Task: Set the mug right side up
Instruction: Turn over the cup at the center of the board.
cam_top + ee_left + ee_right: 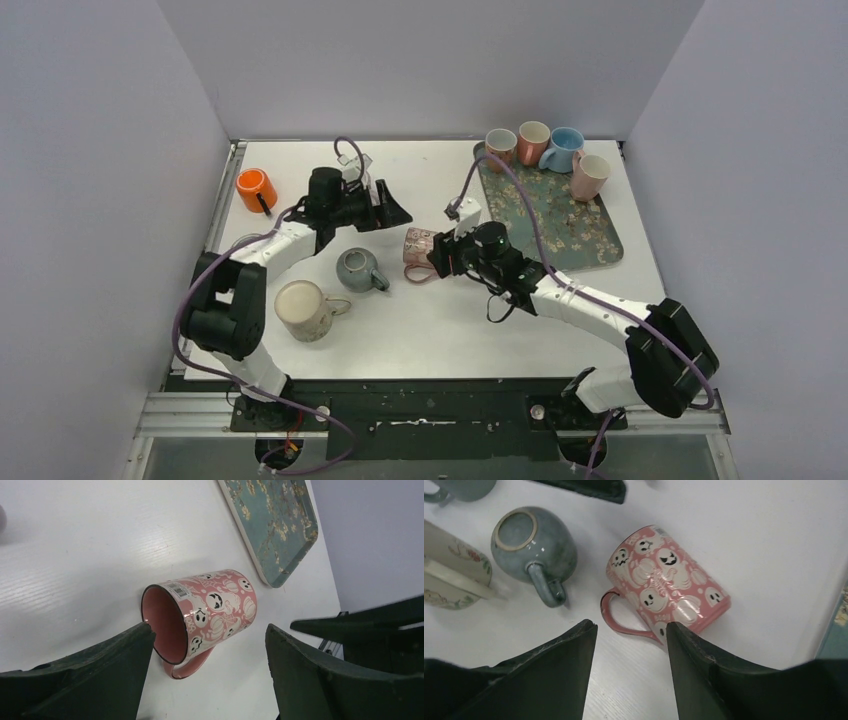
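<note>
The mug [420, 245] is pink with white ghosts and pumpkins and lies on its side mid-table. Its mouth faces the left arm and its handle rests on the table toward the near side. My left gripper [388, 208] hangs just behind and left of it. In the left wrist view the mug [215, 610] sits ahead of the open left gripper [209, 630], one fingertip by the rim. My right gripper [442, 258] is at its near right side. In the right wrist view the open right gripper [631, 625] is just short of the mug [664, 585], holding nothing.
A grey-blue mug [357, 268] [531, 540] stands base up just left of the pink one. A cream mug [303, 310] is nearer, an orange mug [255, 190] lies far left. A floral tray [560, 220] [275, 525] at the right carries several mugs at its back.
</note>
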`<state>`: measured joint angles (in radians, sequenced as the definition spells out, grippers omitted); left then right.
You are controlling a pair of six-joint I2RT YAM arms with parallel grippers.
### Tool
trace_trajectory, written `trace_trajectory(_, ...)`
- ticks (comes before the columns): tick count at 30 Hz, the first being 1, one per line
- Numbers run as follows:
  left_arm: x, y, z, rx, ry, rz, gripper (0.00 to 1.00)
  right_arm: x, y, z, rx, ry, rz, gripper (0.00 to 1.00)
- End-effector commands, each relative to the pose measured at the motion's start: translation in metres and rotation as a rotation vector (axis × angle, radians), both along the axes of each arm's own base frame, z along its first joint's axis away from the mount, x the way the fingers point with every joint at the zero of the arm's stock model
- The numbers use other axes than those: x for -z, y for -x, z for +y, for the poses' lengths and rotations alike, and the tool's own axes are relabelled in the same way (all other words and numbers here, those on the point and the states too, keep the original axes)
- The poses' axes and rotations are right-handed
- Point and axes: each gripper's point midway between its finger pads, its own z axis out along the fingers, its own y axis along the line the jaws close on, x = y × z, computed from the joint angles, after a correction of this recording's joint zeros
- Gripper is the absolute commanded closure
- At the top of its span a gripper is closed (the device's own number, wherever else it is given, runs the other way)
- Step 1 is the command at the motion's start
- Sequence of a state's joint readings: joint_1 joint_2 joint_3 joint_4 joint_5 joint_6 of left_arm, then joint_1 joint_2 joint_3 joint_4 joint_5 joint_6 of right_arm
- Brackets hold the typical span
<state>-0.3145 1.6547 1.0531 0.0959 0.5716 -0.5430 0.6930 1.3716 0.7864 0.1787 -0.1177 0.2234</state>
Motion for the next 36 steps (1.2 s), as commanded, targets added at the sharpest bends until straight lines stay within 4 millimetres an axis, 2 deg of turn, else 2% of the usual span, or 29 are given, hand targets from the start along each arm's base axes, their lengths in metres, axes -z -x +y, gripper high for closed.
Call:
trace_trajectory(1, -0.021, -0.023, -0.009, -0.009, 0.101, -0.031, 0.21, -0.006, 0.016, 0.025, -0.149, 0.069, -0.138, 0.46)
trace_trajectory(5, -0.030, -0.035, 0.019, -0.097, 0.097, -0.046, 0.21, 0.016, 0.019, 0.045, -0.206, 0.115, -0.110, 0.50)
trace_trajectory(9, -0.035, -0.044, 0.073, -0.258, 0.082, -0.055, 0.20, 0.036, 0.019, 0.068, -0.215, 0.117, -0.068, 0.52)
trace_trajectory(13, -0.021, -0.036, 0.111, -0.355, 0.020, -0.002, 0.19, 0.057, 0.015, 0.085, -0.188, 0.128, -0.029, 0.55)
trace_trajectory(15, -0.012, -0.028, 0.122, -0.386, -0.020, 0.012, 0.18, 0.068, 0.013, 0.091, -0.178, 0.139, -0.007, 0.56)
trace_trajectory(18, -0.011, -0.018, 0.134, -0.424, -0.056, -0.011, 0.16, 0.081, 0.010, 0.096, -0.170, 0.164, 0.002, 0.57)
trace_trajectory(23, -0.015, -0.011, 0.141, -0.443, -0.078, -0.043, 0.15, 0.107, 0.001, 0.093, -0.131, 0.244, 0.006, 0.58)
trace_trajectory(25, -0.016, -0.011, 0.140, -0.435, -0.078, -0.041, 0.15, 0.117, 0.000, 0.090, -0.126, 0.262, 0.011, 0.62)
trace_trajectory(28, -0.017, -0.010, 0.140, -0.430, -0.078, -0.044, 0.15, 0.132, 0.002, 0.087, -0.121, 0.275, 0.025, 0.73)
trace_trajectory(30, -0.018, -0.009, 0.139, -0.423, -0.074, -0.053, 0.15, 0.138, 0.004, 0.085, -0.124, 0.272, 0.027, 0.89)
trace_trajectory(31, -0.018, -0.008, 0.136, -0.405, -0.076, -0.062, 0.15, 0.138, 0.004, 0.086, -0.129, 0.267, 0.022, 0.98)
trace_trajectory(34, -0.019, -0.008, 0.127, -0.360, -0.090, -0.069, 0.15, 0.133, 0.003, 0.092, -0.141, 0.220, 0.005, 1.00)
trace_trajectory(36, -0.023, -0.009, 0.117, -0.324, -0.086, -0.074, 0.15, 0.118, 0.008, 0.104, -0.213, 0.112, 0.003, 1.00)
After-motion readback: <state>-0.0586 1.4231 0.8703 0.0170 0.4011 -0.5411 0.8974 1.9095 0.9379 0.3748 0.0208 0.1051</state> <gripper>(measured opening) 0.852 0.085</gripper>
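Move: The pink mug lies on its side about 6 cm ahead of the right hand, 5 cm to its left and 12 cm below. Its handle, the part to grip, is level with this hand, some 8 cm left and 13 cm down. The grey-blue mug stands level with the hand, about 18 cm left; the beige mug is 30 cm left and 8 cm back. From the left hand, the pink mug is about 6 cm right, 2 cm back and 11 cm down. Down some 13 cm and left across the near side of the pink mug, the right hand first draws back about 3 cm, then eases forward again as it sinks, rolling its left side down about 15 degrees. Low at the handle, its half-open fingers close and pinch it near the rim. The left hand, still open, retreats about 13 cm left, swinging forward and back on the way and turning counter-clockwise. ##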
